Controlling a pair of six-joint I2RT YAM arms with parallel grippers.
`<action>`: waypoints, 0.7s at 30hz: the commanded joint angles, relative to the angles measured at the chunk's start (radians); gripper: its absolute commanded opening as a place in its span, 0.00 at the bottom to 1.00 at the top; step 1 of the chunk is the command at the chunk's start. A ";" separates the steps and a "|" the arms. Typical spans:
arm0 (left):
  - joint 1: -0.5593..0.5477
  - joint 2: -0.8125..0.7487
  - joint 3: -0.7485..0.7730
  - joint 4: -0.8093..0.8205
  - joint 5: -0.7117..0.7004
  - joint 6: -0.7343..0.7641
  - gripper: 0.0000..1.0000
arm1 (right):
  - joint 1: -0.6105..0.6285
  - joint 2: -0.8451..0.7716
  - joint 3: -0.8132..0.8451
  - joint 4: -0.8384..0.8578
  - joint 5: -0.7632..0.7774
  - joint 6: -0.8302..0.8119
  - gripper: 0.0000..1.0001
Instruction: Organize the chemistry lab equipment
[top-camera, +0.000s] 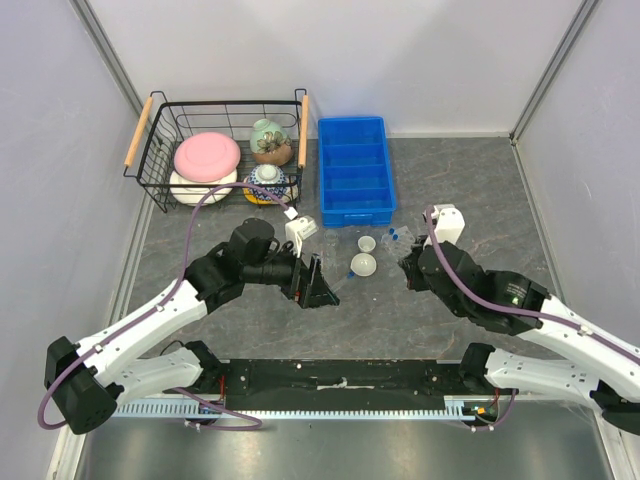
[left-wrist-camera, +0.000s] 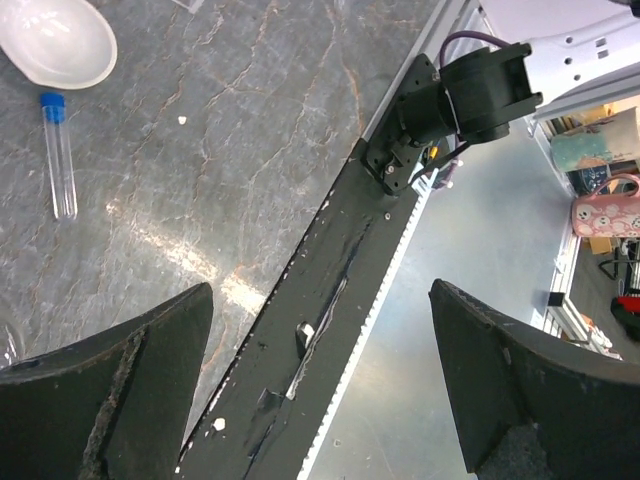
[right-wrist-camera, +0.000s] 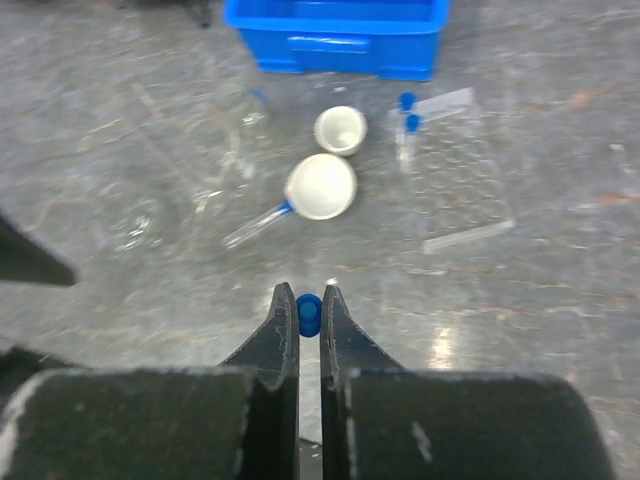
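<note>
My right gripper is shut on a clear tube, its blue cap showing between the fingertips, well above the table. In the top view this gripper sits right of two small white dishes. Another blue-capped tube lies beside the larger dish. Two more stand in a clear rack. A clear glass flask shows faintly near the bin. My left gripper is open and empty, left of the dishes; its wrist view shows a dish and a tube.
A blue divided bin stands behind the dishes. A black wire basket with pink, white and patterned crockery sits at the back left. The black base rail runs along the near edge. Grey walls close in both sides.
</note>
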 joint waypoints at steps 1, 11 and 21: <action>0.005 -0.027 0.030 -0.017 -0.050 0.050 0.95 | 0.006 -0.001 -0.032 -0.034 0.271 0.002 0.00; 0.005 -0.026 0.013 -0.004 -0.069 0.051 0.95 | -0.025 0.111 -0.138 0.039 0.466 0.053 0.00; 0.005 -0.011 0.006 0.000 -0.067 0.068 0.95 | -0.224 0.166 -0.256 0.374 0.231 -0.067 0.00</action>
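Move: The clear tube rack lies about 9 cm ahead of the right hand, 5 cm to its right and some 21 cm below. The two blue-capped tubes at its far left corner are about 14 cm ahead and 1 cm right of that hand. The white bowl lies about 8 cm ahead and 6 cm left, the small white cup 13 cm ahead and 5 cm left. From the left hand the rack is about 14 cm ahead, 18 cm right. The blue-capped tube, still gripped at its cap, is carried by the right hand down towards the clear rack: first mostly to the right, then forward and lower, ending about 8 cm down with some 6 cm each of forward and right. The wrist turns clockwise by roughly 25 degrees and its left side dips, the closed fingers swinging round to point forward and down. ##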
